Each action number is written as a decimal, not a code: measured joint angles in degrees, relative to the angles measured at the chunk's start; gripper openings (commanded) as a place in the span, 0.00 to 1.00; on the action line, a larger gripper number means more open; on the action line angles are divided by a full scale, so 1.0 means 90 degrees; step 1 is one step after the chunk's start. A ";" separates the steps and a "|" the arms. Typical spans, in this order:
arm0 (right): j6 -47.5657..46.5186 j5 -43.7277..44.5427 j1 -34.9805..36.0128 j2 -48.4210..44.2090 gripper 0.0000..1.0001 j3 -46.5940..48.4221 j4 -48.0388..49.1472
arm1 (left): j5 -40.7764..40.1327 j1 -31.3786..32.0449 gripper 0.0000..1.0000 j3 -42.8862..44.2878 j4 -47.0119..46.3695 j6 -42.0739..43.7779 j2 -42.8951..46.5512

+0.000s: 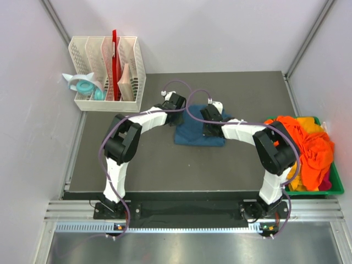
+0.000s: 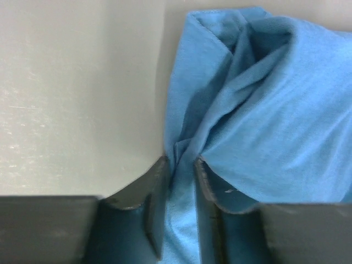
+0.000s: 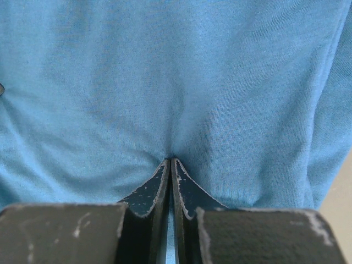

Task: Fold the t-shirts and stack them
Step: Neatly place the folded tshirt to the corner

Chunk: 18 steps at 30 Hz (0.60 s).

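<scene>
A folded teal-blue t-shirt (image 1: 192, 136) lies at the middle of the dark table mat (image 1: 143, 165). My left gripper (image 1: 175, 110) is at the shirt's far left corner. In the left wrist view its jaws (image 2: 180, 165) pinch a bunched fold of the blue t-shirt (image 2: 275, 121), with bare table to the left of it. My right gripper (image 1: 210, 125) sits on the shirt's far right part. Its jaws (image 3: 171, 162) are almost together, with a thin layer of blue t-shirt (image 3: 165, 82) between them. Orange t-shirts (image 1: 308, 146) with bits of yellow and magenta are piled in the bin at the right.
The green bin (image 1: 330, 191) stands at the table's right edge. A white slotted rack (image 1: 107, 71) with a red item stands at the back left, with teal-and-white cat-ear headphones at its front left. Walls close in the left, back and right sides.
</scene>
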<state>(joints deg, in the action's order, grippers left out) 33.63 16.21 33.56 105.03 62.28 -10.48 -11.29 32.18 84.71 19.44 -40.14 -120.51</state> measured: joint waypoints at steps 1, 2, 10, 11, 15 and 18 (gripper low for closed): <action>0.0000 0.0000 0.0000 0.0000 0.05 0.0000 0.0000 | -0.0012 0.0007 0.16 -0.0022 -0.0029 -0.0024 0.0002; 0.0002 0.0000 0.0000 0.0000 0.05 0.0000 0.0000 | -0.0010 0.0024 0.09 -0.0046 -0.0083 -0.0034 0.0002; 0.0002 0.0000 0.0000 -0.0005 0.05 0.0000 0.0000 | -0.0044 0.0102 0.00 -0.0425 -0.0607 -0.0073 0.0134; 0.0002 0.0000 0.0000 -0.0007 0.07 -0.0002 0.0000 | -0.0092 0.0121 0.00 -0.0512 -0.0719 -0.0073 0.0175; 0.0027 -0.0017 -0.0002 -0.0083 0.36 -0.0085 0.0063 | -0.0512 0.0328 0.00 -0.0843 -0.0918 -0.0058 0.0418; -0.0002 -0.0121 -0.0002 -0.0219 0.53 -0.0085 -0.0024 | -0.0770 0.0534 0.00 -0.1064 -0.0471 -0.0022 0.0721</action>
<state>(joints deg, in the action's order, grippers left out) 33.61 15.11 33.54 103.07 61.52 -10.70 -18.22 36.99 75.13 15.20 -40.34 -114.02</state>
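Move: The folded tshirt's left edge already lies between the left hand's parted fingers, at about their height, and the tshirt's middle is some 10 cm to the right and 1 cm back. The white rack stands about 27 cm left and 20 cm ahead of this hand. From the right hand, shut on top of the tshirt, that left edge is roughly 13 cm left and 3 cm ahead, and the tshirt's middle 3 cm left and 2 cm ahead. Left fingers pinch the tshirt's left edge and drag it back about 3 cm; right fingers open, rising slightly. ##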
